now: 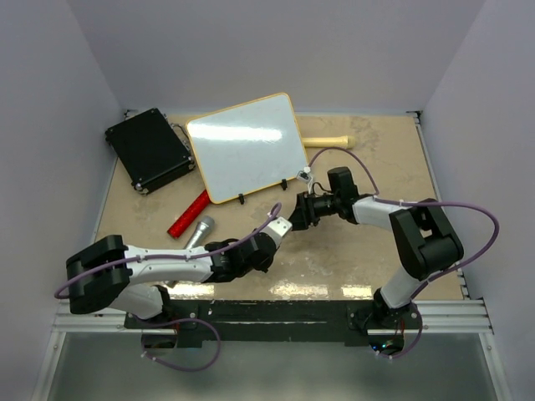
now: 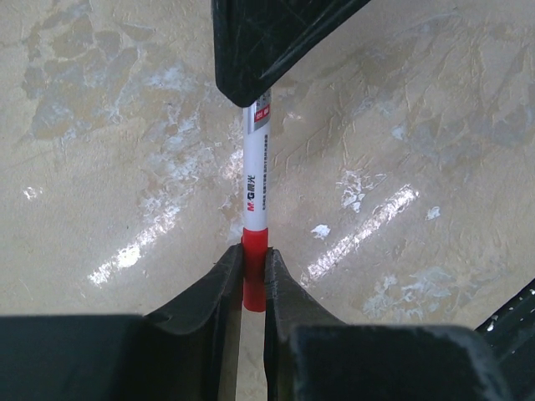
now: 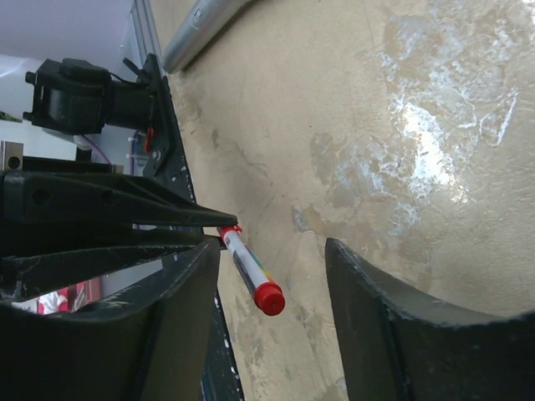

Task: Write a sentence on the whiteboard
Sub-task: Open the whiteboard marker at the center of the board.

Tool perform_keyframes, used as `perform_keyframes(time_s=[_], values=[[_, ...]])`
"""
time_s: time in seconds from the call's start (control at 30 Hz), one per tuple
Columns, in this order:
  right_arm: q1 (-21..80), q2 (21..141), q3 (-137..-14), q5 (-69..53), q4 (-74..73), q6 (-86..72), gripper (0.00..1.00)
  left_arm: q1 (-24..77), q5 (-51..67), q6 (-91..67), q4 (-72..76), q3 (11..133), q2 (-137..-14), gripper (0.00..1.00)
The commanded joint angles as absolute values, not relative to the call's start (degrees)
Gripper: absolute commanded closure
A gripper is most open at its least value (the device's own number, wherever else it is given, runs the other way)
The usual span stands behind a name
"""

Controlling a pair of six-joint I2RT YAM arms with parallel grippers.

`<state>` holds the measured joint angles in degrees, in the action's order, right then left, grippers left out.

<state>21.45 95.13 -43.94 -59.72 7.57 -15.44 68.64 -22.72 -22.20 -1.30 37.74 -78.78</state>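
Note:
The whiteboard point(image 1: 242, 146) lies tilted at the back of the table, its face blank; no sentence shows on it. My left gripper point(image 1: 274, 232) is shut on the red cap of a white marker point(image 2: 255, 167), which sticks out away from its fingers point(image 2: 219, 284). The marker's red tail end points into my right gripper point(image 3: 274, 251). That gripper is open, one jaw on each side of the tail end with a gap to both. In the top view the two grippers meet just below the board's near edge, the right gripper point(image 1: 298, 210) facing the left.
A black case point(image 1: 149, 149) sits left of the board. A red flat bar point(image 1: 188, 215) and a silver cylinder point(image 1: 199, 231) lie beside my left arm. A wooden handle point(image 1: 330, 140) sticks out from behind the board's right side.

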Motion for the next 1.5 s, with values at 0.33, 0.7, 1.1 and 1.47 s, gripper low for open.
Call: perform_keyframes(time_s=[0.33, 0.7, 1.1, 1.47], values=[[24.6, 95.4, -47.1, -66.0, 7.4, -16.5, 0.69, 68.4, -25.3, -19.3, 1.6, 41.1, -79.8, 1.0], [25.0, 94.2, -47.6, -67.9, 7.8, -16.8, 1.0, 68.2, -27.4, -19.4, 1.5, 42.5, -80.6, 0.99], [20.5, 85.1, -50.8, -72.3, 0.2, -3.4, 1.0, 65.9, -18.6, -24.6, 10.5, 26.6, -57.4, 0.14], [21.7, 79.1, -55.6, -75.8, -26.4, 32.7, 1.0, 54.8, 12.7, -25.9, 21.1, 19.3, -46.6, 0.14]])
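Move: The capped whiteboard marker, already pinched by its red cap in the left fingers, rises away from that hand; its middle is some 3 cm ahead, 4 cm right and 3 cm above. From the left hand the microphone lies about 23 cm left and 2 cm ahead, with the red tube 12 cm beyond it. The right hand, half open, has the marker's middle roughly 3 cm back, 2 cm left and about level; the nearer black clip is some 16 cm ahead and 5 cm left. The marker's white barrel is taken between the right fingers, which ease about 3 cm back and left around it and close while the left hand keeps its pinch on the red cap. The left fingers then open wide and let go; both hands rise, the right about 8 cm with the marker, its wrist rolling some 30 degrees, the left about 10 cm, also drawing leftward and a little back and rolling. ##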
